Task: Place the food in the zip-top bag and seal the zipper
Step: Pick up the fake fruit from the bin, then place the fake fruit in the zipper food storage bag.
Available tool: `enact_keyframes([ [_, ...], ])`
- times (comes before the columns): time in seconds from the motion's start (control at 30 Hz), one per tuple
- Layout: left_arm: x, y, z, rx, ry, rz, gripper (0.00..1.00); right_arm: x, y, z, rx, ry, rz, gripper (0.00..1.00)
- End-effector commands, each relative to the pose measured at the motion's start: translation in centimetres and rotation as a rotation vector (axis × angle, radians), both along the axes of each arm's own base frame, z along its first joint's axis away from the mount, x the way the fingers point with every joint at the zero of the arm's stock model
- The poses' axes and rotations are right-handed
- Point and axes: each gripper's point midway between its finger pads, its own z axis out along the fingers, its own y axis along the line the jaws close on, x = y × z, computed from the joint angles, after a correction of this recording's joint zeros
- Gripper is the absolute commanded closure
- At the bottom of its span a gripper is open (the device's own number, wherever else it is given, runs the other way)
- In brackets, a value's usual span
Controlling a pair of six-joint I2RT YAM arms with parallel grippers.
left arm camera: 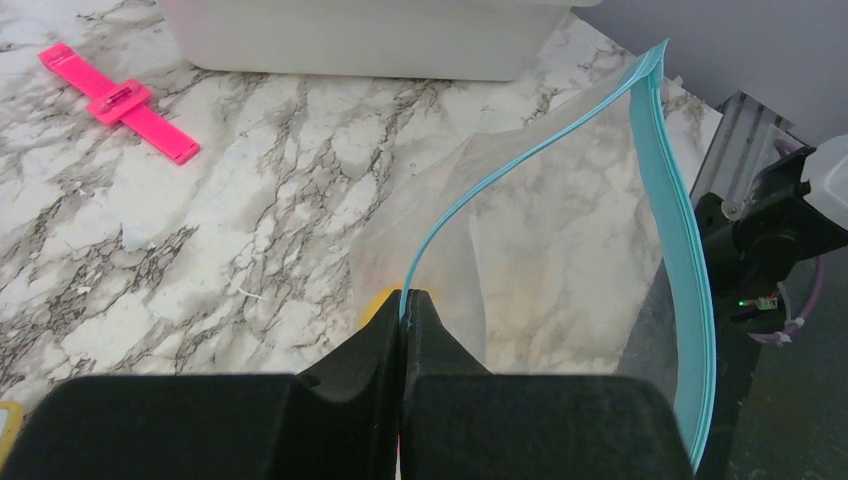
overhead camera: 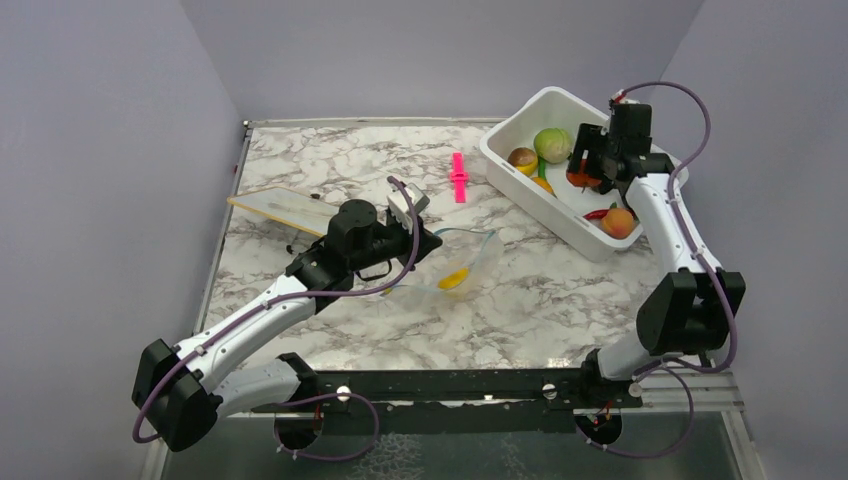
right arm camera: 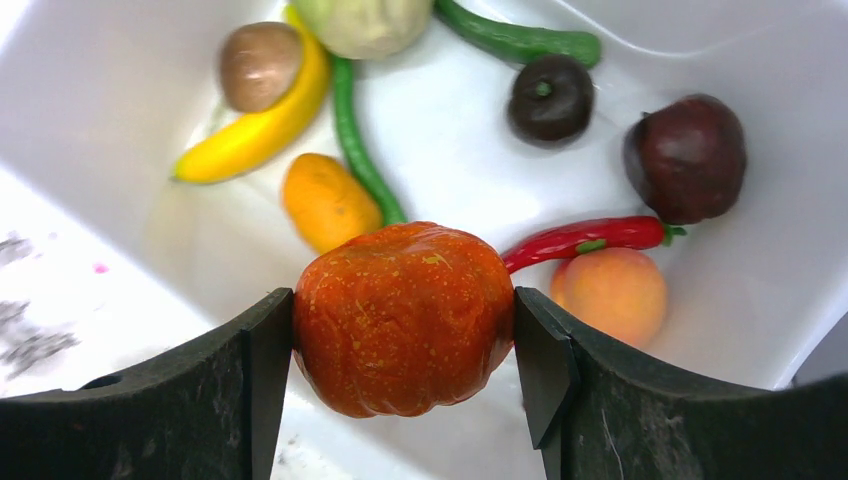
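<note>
The clear zip-top bag (overhead camera: 470,258) lies mid-table with its mouth held up, a yellow piece of food (overhead camera: 453,280) inside. My left gripper (left arm camera: 405,300) is shut on the bag's far lip, on the light blue zipper (left arm camera: 430,240); the other lip of the zipper (left arm camera: 685,250) arcs away to the right. My right gripper (right arm camera: 403,315) is over the white tub (overhead camera: 540,205), shut on an orange pumpkin (right arm camera: 400,290) lifted off the tub's floor. Below it lie a banana (right arm camera: 250,140), an orange piece (right arm camera: 325,200), a red chili (right arm camera: 585,238), a peach (right arm camera: 610,295) and dark brown pieces (right arm camera: 685,155).
A pink clip (overhead camera: 459,177) lies on the marble behind the bag, left of the tub. A flat pale board (overhead camera: 280,208) rests at the left, behind my left arm. Purple walls close in on both sides and the back.
</note>
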Motion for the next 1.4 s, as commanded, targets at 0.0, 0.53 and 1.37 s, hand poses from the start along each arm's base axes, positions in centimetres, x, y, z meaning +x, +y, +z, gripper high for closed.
enact_keyframes([
  [0.0, 1.1, 0.2, 0.7, 0.006, -0.031, 0.044, 1.0, -1.8, 3.1, 2.5, 0.071, -0.057, 0.075, 0.57],
  [0.53, 4.5, -0.2, 5.5, -0.013, -0.041, 0.176, 1.0, -9.8, 16.9, 12.1, 0.383, -0.279, 0.582, 0.59],
  [1.37, 5.1, -2.4, 4.3, -0.008, 0.03, 0.128, 1.0, -18.8, 23.8, 13.5, 0.82, -0.318, 1.066, 0.6],
])
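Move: The red tomato is already between the right fingers, above the bin; the open bag mouth it is bound for lies about 30 cm left and 20 cm back, at nearly the same height. Below that hand, the peach sits some 12 cm right, 3 cm back and 14 cm down, and the orange mango 7 cm ahead, 7 cm left and 15 cm down. From the left hand, which pinches the bag's rim, the tomato is about 19 cm ahead, 35 cm right and 5 cm lower. The tomato, still gripped, is carried by the right hand out over the bin's near wall, some 23 cm left and 17 cm back while climbing about 13 cm, then nearly level towards the bag mouth; the wrist swings counter-clockwise until the fingers point left. The left hand keeps its pinch on the rim and shifts about 5 cm forward, bobbing up and mostly back down. ##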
